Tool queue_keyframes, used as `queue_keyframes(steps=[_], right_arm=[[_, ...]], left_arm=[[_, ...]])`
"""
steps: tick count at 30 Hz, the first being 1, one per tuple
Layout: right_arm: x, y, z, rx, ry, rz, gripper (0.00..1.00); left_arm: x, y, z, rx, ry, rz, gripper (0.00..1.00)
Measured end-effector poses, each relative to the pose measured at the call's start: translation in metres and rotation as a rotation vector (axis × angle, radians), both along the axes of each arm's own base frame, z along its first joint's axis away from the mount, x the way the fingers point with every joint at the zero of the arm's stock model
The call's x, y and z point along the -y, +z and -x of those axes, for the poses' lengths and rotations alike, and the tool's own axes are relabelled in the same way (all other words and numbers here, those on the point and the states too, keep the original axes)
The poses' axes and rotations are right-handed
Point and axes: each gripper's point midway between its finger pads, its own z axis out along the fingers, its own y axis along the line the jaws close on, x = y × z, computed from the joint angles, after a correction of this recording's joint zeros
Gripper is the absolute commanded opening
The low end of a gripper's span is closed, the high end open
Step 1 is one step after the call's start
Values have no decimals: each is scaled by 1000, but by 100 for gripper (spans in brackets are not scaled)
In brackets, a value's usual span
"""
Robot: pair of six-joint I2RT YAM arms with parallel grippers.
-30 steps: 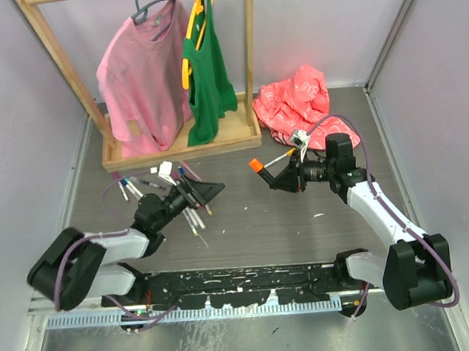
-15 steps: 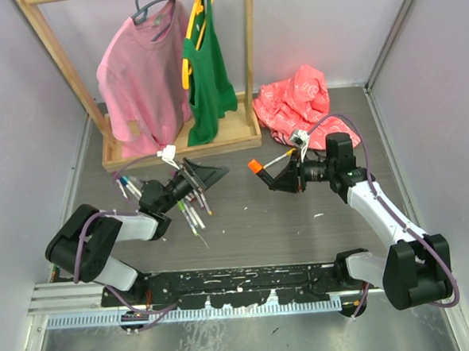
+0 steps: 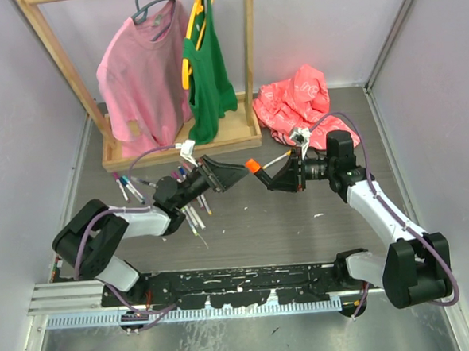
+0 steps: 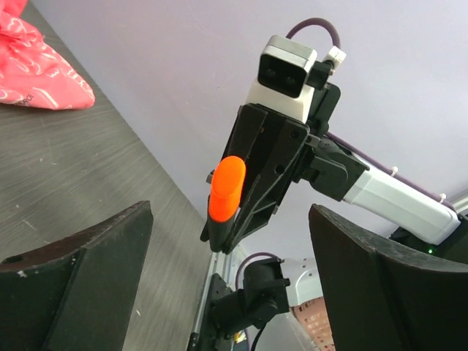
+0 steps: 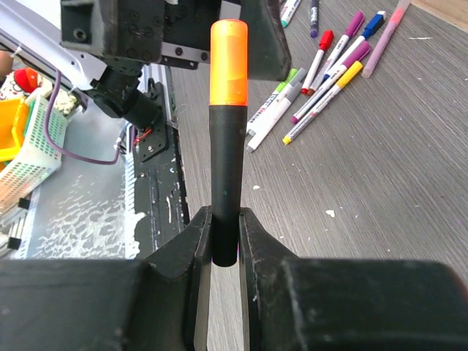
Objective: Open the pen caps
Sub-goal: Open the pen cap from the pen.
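My right gripper is shut on the lower barrel of a stubby black highlighter. It is held off the table with its orange cap pointing left. My left gripper is open, its wide jaws facing that cap from a short gap and not touching it. Several thin white pens with coloured caps lie loose on the table behind the left gripper.
A wooden clothes rack with a pink shirt and a green garment stands at the back left. A crumpled red bag lies at the back right. Grey walls close in both sides.
My left gripper has swung right and upward from over the pens to face the orange cap, still open. The right gripper has held the highlighter almost still, edging slightly left.
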Motion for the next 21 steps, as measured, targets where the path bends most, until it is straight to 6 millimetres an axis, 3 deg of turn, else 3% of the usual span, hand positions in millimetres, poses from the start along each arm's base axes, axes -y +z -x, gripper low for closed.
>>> queue_keyframes(steps=[11, 21], right_arm=[[-6, 2, 5, 0, 37, -15, 1], [-7, -2, 3, -22, 37, -12, 1]], left_arm=[[29, -8, -11, -14, -12, -9, 59], [33, -8, -7, 5, -15, -17, 44]])
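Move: The orange cap of the pen held by the right gripper lies about 4 cm to the left hand's right and 2 cm ahead, roughly level with it. On the table some 22 cm below the left hand, the pile of pens is about 14 cm to its left and 4 cm ahead, and the yellow-capped pen about 14 cm ahead and 13 cm to its right. From the right hand, the cap is some 6 cm to the left, 3 cm ahead and 4 cm above. Bring the left gripper about 3 cm to its right, towards the orange cap, sinking slightly and keeping the wrist's angle, while narrowing the wide-open fingers to about half so that they come either side of the cap. Then hold the hand there as the fingers go on closing. Keep the right gripper's pinch on the black barrel and the pen nearly in place. ##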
